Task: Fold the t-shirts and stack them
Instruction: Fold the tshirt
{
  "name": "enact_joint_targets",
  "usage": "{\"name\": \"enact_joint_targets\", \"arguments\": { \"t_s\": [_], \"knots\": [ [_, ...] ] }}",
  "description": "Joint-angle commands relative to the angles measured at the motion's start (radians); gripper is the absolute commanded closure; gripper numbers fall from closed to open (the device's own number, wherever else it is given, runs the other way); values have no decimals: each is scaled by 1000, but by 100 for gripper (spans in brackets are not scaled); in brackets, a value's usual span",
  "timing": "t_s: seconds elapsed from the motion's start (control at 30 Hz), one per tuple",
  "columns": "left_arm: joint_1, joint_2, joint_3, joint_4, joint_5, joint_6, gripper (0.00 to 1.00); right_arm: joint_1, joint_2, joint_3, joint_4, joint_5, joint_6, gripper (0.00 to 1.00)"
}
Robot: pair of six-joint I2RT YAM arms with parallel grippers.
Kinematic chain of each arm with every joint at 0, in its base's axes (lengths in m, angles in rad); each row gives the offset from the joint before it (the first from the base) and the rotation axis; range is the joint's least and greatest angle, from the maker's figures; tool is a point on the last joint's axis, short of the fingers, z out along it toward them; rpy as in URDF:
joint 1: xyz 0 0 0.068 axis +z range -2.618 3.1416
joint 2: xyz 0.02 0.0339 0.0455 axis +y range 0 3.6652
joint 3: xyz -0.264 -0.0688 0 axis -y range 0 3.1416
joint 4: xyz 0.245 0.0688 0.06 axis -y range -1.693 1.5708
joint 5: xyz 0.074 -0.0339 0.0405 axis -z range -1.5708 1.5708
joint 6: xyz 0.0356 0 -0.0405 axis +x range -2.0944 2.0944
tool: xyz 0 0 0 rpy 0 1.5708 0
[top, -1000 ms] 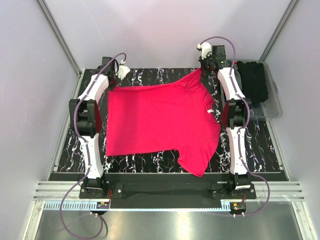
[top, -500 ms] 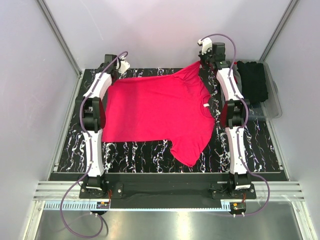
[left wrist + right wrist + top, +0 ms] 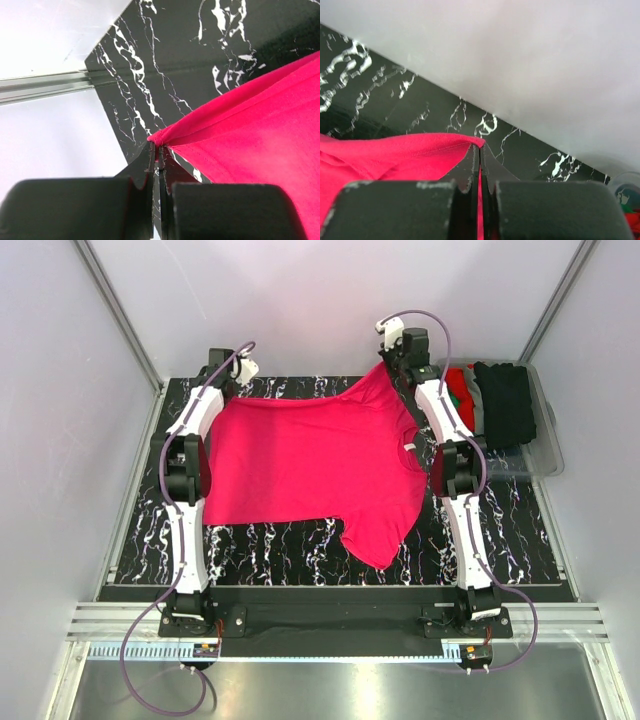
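Note:
A bright pinkish-red t-shirt [image 3: 310,460] lies spread over the black marbled table, its white neck label [image 3: 409,449] toward the right. My left gripper [image 3: 230,393] is shut on the shirt's far-left corner; in the left wrist view the cloth [image 3: 250,130] runs taut from the closed fingertips of that gripper [image 3: 157,146]. My right gripper [image 3: 388,362] is shut on the far-right sleeve tip, lifted near the back edge. The right wrist view shows red cloth [image 3: 385,155] pinched between that gripper's tips [image 3: 481,146]. The near sleeve [image 3: 380,540] lies flat.
A clear plastic bin [image 3: 545,455] stands at the right, holding a folded black shirt [image 3: 505,400] and red and green cloth [image 3: 458,380]. Grey walls enclose the table on three sides. A metal rail [image 3: 45,85] runs along the table's left edge.
Both arms have drawn the shirt toward the back of the table, stretching its far edge. The right gripper has moved left and back, uncovering the red and green cloth in the bin.

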Motion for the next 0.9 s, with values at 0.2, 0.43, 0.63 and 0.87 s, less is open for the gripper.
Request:
{"name": "enact_joint_targets", "arguments": {
  "t_s": [0.2, 0.43, 0.63, 0.87],
  "knots": [
    [14, -197, -188, 40, 16, 14, 100, -11, -161, -158, -24, 174, -145, 100],
    [15, -212, -188, 18, 48, -6, 100, -27, -225, -209, -61, 169, -142, 100],
    [12, -232, -210, -42, 82, -3, 100, -27, -300, -281, -107, 127, -124, 100],
    [11, -296, -296, -81, 114, -33, 100, -25, -371, -353, -183, 77, -93, 100]
  ]
}}
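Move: Both hands already pinch the far edge of the t-shirt. Its middle lies about 19 cm back, 26 cm to the right and 9 cm below the left hand. From the right hand, the t-shirt's middle is some 27 cm back, 22 cm to the left and 14 cm lower. The collar is roughly 23 cm back and 5 cm right of the right hand; the clothes bin's middle is about 15 cm back and 33 cm right. Keep both grippers shut on the t-shirt's far edge and draw it back over the part lying on the table. Bring the left gripper back about 6 cm, tipping it slightly down. Dip the right gripper some 6 cm while swinging it right and back, rolling its left side down about 10 degrees, then lift it to just above its starting height, still easing back. ##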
